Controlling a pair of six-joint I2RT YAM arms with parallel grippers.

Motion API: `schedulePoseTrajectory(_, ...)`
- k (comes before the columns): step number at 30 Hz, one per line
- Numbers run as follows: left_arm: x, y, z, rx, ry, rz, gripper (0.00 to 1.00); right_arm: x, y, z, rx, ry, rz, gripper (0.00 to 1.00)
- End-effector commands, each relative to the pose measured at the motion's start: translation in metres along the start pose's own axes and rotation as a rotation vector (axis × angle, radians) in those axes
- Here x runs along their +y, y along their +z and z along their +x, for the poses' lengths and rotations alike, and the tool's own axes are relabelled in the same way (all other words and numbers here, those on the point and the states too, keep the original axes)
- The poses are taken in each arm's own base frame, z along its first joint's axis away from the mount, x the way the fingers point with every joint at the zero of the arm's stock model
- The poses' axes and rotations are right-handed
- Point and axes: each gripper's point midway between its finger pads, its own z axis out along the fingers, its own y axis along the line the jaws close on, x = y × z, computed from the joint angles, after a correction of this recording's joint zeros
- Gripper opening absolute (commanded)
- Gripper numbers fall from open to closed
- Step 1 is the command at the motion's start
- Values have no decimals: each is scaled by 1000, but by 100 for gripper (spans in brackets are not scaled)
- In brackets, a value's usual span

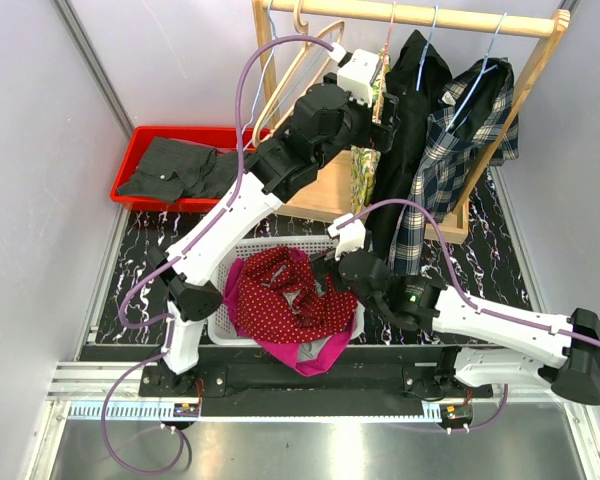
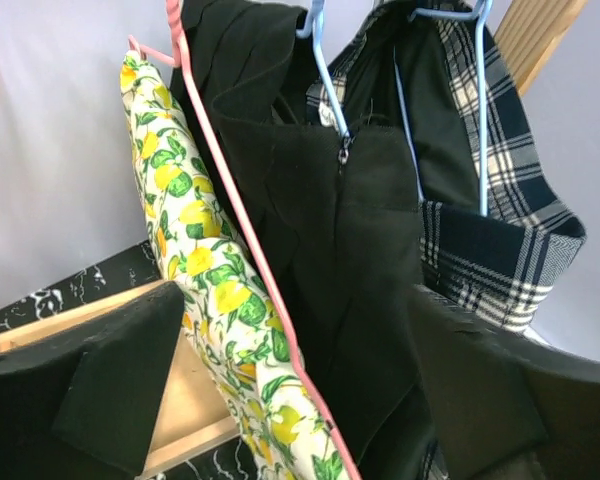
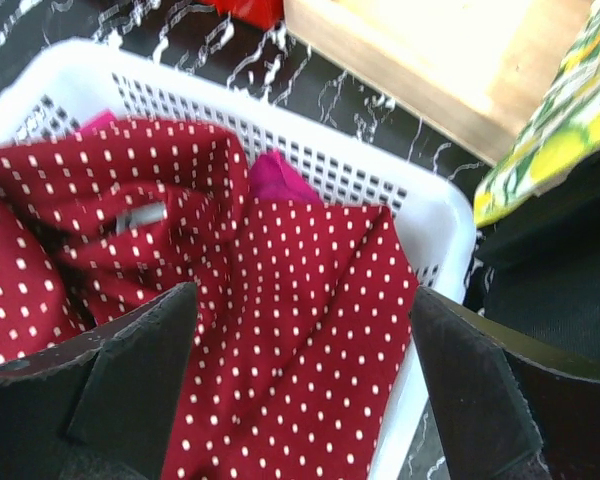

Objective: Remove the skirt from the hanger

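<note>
The skirt (image 1: 365, 165) is white with yellow lemons and green leaves and hangs on a pink hanger (image 1: 390, 30) from the wooden rail. In the left wrist view the skirt (image 2: 205, 260) and the pink hanger (image 2: 245, 220) run down between my fingers. My left gripper (image 1: 380, 108) (image 2: 295, 400) is open, its jaws on either side of the skirt and not closed on it. My right gripper (image 1: 325, 275) (image 3: 300, 390) is open and empty, low over red polka-dot cloth (image 3: 300, 330) in the white basket (image 3: 430, 215). The skirt's hem (image 3: 555, 140) shows at the right wrist view's upper right.
A black garment (image 1: 415, 110) and a plaid shirt (image 1: 470, 130) hang on blue hangers right of the skirt. Empty wooden hangers (image 1: 300, 50) hang at its left. A red bin (image 1: 140, 135) with a dark garment (image 1: 180, 170) stands at back left. The rack's wooden base (image 1: 325, 190) lies behind the basket.
</note>
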Motion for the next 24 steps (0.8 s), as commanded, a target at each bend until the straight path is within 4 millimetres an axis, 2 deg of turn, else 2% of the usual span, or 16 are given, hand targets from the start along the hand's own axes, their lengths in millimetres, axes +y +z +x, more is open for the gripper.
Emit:
schedulePoseTrajectory(1, 2, 6, -19, -79, -2, -11, 64, 5, -12, -8, -30, 28, -39, 93)
schedulePoseTrajectory(3, 6, 12, -13, -75, 14, -36, 55, 3, -19, -16, -50, 38, -41, 93)
schedulePoseTrajectory(7, 14, 20, -2, -61, 37, -61, 63, -2, -34, -40, -109, 58, -45, 92)
schedulePoseTrajectory(10, 18, 24, 2, -60, 46, -74, 65, -9, -51, -64, -170, 78, -45, 92)
schedulePoseTrajectory(12, 21, 26, 8, -49, 59, -80, 70, -14, -58, -72, -187, 73, -38, 92)
schedulePoseTrajectory(14, 24, 27, 11, -41, 61, -84, 69, -19, -69, -86, -223, 81, -35, 92)
schedulePoseTrajectory(16, 29, 28, 13, -36, 56, -90, 60, -26, -77, -96, -250, 82, -21, 92)
schedulePoseTrajectory(17, 30, 28, 13, -36, 56, -92, 33, -28, -79, -98, -257, 82, -15, 92)
schedulePoseTrajectory(20, 32, 27, 14, -30, 63, -93, 2, -37, -90, -108, -294, 100, 2, 91)
schedulePoseTrajectory(24, 37, 24, 14, -16, 64, -65, 0, -46, -104, -123, -343, 127, 10, 91)
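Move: The near arm of the pink hanger is about 4 cm ahead of the left hand and 4 cm below, level sideways, between its open fingers' lines. The lemon skirt hangs some 8 cm ahead and 15 lower; the black garment 9 ahead, 7 right, 12 lower; the empty wooden hanger 8 ahead, 15 left. From the right hand, the lemon skirt is roughly 20 ahead, 7 right, 9 up; the dotted skirt 2 ahead, 9 left, 18 below. Bring the left gripper down and forward onto the near arm of the pink hanger, about 5 cm down and 4 forward, half closing on the way and then shutting the fingers to pinch the hanger. Meanwhile lift the open right gripper some 12 cm, drifting right, away from the dotted skirt in the basket, its fingertips tipping up about 15 degrees. ##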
